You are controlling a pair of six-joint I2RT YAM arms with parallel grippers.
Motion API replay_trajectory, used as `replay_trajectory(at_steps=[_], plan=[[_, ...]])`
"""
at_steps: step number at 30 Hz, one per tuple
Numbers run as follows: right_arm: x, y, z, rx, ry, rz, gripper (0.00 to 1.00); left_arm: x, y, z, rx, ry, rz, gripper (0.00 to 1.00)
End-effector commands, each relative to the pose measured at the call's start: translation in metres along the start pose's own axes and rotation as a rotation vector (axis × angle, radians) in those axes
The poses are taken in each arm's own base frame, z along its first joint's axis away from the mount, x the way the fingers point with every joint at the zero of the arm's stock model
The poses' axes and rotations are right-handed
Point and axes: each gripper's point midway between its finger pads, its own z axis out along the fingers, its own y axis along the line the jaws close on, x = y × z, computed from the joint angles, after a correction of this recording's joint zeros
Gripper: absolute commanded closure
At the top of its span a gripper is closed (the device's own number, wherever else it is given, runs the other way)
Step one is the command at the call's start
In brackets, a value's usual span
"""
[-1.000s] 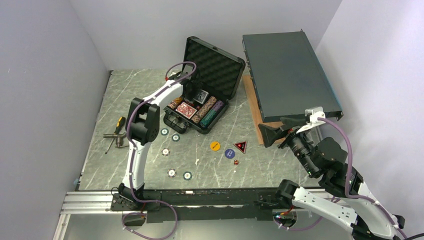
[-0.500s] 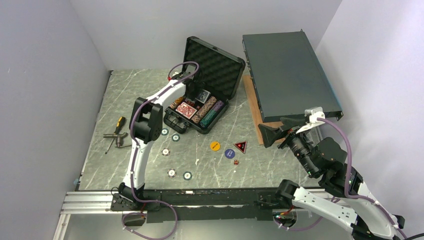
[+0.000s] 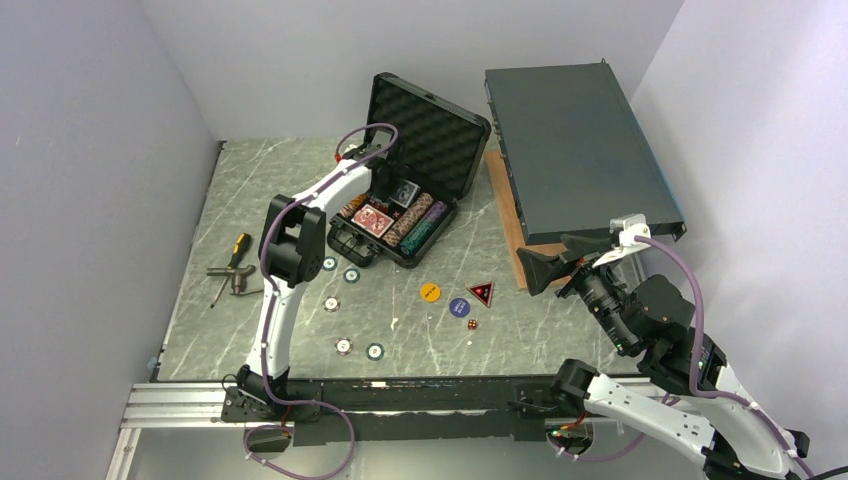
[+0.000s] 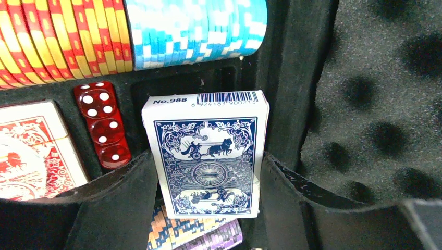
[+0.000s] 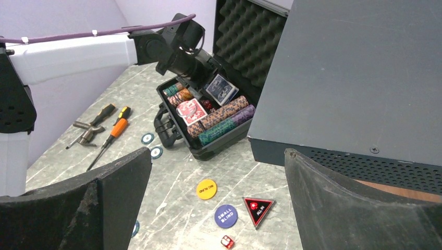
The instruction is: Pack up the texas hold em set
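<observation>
The black foam-lined case (image 3: 425, 130) stands open at the back of the table. My left gripper (image 4: 208, 156) reaches into it, fingers (image 4: 125, 198) pressed on both sides of the blue card deck (image 4: 206, 156), which sits tilted above the chip rows (image 4: 198, 26). A red deck (image 4: 26, 151) and red dice (image 4: 101, 125) lie in the foam beside it. On the table lie a yellow button (image 3: 429, 291), a blue button (image 3: 459, 307), the red triangle (image 3: 482, 293), a die (image 3: 472, 324) and several loose chips (image 3: 343, 346). My right gripper (image 5: 219, 208) hangs open and empty, high above the buttons.
A large flat dark grey metal box (image 3: 580, 140) rests on a wooden board (image 3: 520, 255) right of the case. An orange-handled screwdriver (image 3: 237, 248) and pliers (image 3: 225, 275) lie at the left edge. Walls close in the table on the left, back and right.
My left arm has shifted slightly toward the case's back with the blue deck between its fingers. The right arm has not moved.
</observation>
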Motion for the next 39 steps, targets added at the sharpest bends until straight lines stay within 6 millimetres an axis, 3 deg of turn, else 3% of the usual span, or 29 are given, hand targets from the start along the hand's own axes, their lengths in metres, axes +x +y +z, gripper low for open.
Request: replay_trajectory(at_steps=[1,13,22,25,30,35,39], plan=[[-0.006,-0.005,-0.003,0.016,-0.024,0.001,0.00,-0.019,0.003,-0.013,-0.026,-0.055,0.005,0.85],[-0.003,-0.005,-0.003,0.018,-0.017,0.008,0.00,-0.022,0.007,-0.006,-0.028,-0.045,0.017,0.83],[-0.001,-0.004,-0.001,0.016,-0.011,0.004,0.00,-0.020,0.001,-0.003,-0.016,-0.027,0.038,0.73],[-0.001,-0.003,-0.001,0.014,-0.014,0.007,0.00,-0.020,-0.001,-0.006,-0.005,-0.027,0.062,0.64],[-0.001,-0.003,0.000,0.014,-0.017,0.005,0.00,-0.022,-0.006,-0.018,0.017,-0.021,0.083,0.30],[0.001,-0.001,0.002,0.007,-0.008,0.002,0.00,-0.024,-0.019,-0.029,0.061,0.001,0.109,0.05],[0.002,-0.001,0.002,0.007,-0.007,0.007,0.00,-0.025,-0.023,-0.037,0.089,0.027,0.120,0.03]])
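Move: Between the fingers of the left hand the blue card pack is already held over its empty slot in the case, whose middle lies about 2 cm left, 1 cm ahead and 2 cm down. Light-blue chips stand 5 cm ahead and 6 cm left; the row of dice is 3 cm back and 4 cm left, and the peach chips some 4 cm back, level sideways. From the right hand the slot is roughly 36 cm ahead, 18 cm left, 30 cm down. Shifting about 1.5 cm to its left and sinking half a centimetre, the left hand takes the still-pinched card pack towards the light-blue chips and down into its slot. It stays there with the grip kept, then spreads its fingers nearly to full width, letting go of the pack as it begins to rise, turned some 5 degrees clockwise. ##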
